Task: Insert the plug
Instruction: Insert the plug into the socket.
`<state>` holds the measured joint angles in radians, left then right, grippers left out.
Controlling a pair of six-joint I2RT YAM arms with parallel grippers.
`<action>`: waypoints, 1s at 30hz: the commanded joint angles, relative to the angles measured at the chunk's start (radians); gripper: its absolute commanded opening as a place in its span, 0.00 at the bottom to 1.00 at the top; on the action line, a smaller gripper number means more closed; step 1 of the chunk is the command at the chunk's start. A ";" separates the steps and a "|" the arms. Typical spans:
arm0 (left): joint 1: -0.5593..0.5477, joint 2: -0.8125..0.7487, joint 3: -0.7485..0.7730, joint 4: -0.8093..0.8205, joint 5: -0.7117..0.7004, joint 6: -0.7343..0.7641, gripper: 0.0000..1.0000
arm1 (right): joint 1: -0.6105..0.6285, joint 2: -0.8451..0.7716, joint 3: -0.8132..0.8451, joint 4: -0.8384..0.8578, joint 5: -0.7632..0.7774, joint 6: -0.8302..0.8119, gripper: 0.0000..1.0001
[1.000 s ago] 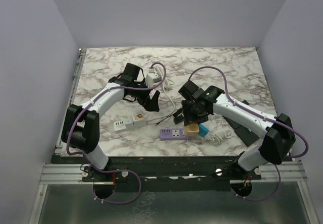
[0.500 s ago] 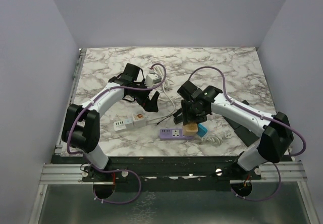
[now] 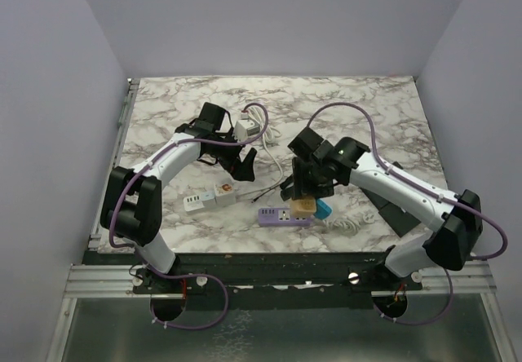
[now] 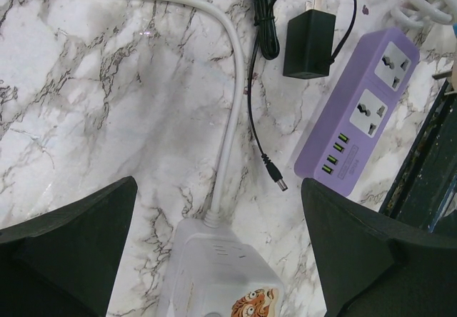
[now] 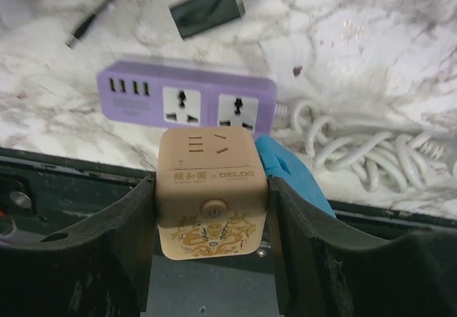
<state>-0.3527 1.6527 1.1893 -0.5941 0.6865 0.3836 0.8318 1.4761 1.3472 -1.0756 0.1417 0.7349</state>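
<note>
My right gripper [image 5: 211, 213] is shut on a tan cube plug [image 5: 211, 188] with a gold dragon print, held by its two sides. A blue part [image 5: 285, 170] shows just behind the cube. The cube hangs over the right end of the purple power strip [image 5: 150, 96], whose two sockets face up. From above, the cube [image 3: 303, 206] sits at the right end of the purple strip [image 3: 281, 216]. My left gripper [image 4: 218, 210] is open above a white power strip [image 4: 214, 274] with a tiger sticker.
A black adapter [image 4: 309, 35] with a thin black cord and a barrel jack [image 4: 275, 174] lies between the two strips. A coiled white cable [image 5: 364, 146] lies to the right of the purple strip. A white charger [image 3: 247, 124] sits further back. The dark table frame [image 5: 64, 181] runs along the table's near edge.
My right gripper has shifted slightly left with the tan cube, closer over the purple strip's right end. The left arm has not moved.
</note>
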 commanded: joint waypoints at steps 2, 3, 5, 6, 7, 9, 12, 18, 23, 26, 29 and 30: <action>0.009 0.002 0.003 -0.021 -0.007 0.020 0.99 | 0.033 -0.051 -0.129 0.008 -0.059 0.102 0.01; 0.008 0.001 0.001 -0.021 -0.008 0.021 0.99 | 0.033 -0.061 -0.140 0.013 -0.059 0.111 0.01; 0.009 0.000 -0.002 -0.021 -0.009 0.023 0.99 | 0.033 -0.073 -0.157 0.011 -0.047 0.120 0.01; 0.008 0.002 -0.003 -0.021 -0.009 0.023 0.99 | 0.033 -0.075 -0.163 0.012 -0.039 0.121 0.01; 0.009 0.001 -0.003 -0.021 -0.008 0.024 0.99 | 0.033 -0.075 -0.167 0.016 -0.034 0.120 0.01; 0.009 0.002 -0.003 -0.021 -0.008 0.024 0.99 | 0.033 -0.063 -0.162 0.020 -0.017 0.120 0.01; 0.011 0.000 -0.006 -0.023 -0.007 0.027 0.99 | 0.033 -0.036 -0.140 0.033 0.017 0.121 0.01; 0.014 -0.004 -0.009 -0.024 -0.009 0.034 0.99 | 0.033 0.024 -0.108 0.048 0.055 0.098 0.01; 0.018 -0.001 -0.016 -0.026 -0.008 0.043 0.99 | 0.033 0.040 -0.110 0.054 0.073 0.089 0.01; 0.022 0.001 -0.016 -0.026 -0.006 0.046 0.99 | 0.033 0.045 -0.115 0.050 0.082 0.087 0.01; 0.026 0.002 -0.017 -0.027 0.003 0.049 0.99 | 0.033 0.044 -0.115 0.048 0.094 0.085 0.01; 0.025 0.004 -0.018 -0.027 0.004 0.050 0.99 | 0.033 0.047 -0.112 0.046 0.097 0.084 0.01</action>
<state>-0.3374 1.6527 1.1866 -0.6102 0.6868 0.4107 0.8639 1.5120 1.2091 -1.0363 0.1844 0.8288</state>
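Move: Below the right hand, which still holds the beige cube, lies the purple strip's right-hand socket: some 10 cm down, about 2 cm back and level sideways. The strip's middle is roughly 5 cm to the left; the blue plug sits about 5 cm to the right beside the cube. The black adapter is about 6 cm ahead and 3 cm left. From the idle left hand that socket lies about 12 cm back, 15 cm right and 6 cm lower. Dropping the held beige cube towards the purple strip's right-hand socket, the right hand swings quickly back and down about 4 cm each way, drifting right, then eases some 2 cm forward again while sinking another centimetre. The fingertips tip a little back at first and the wrist turns slightly clockwise; the fingers keep their grip. Contact between the cube's pins and the socket can't be seen. ##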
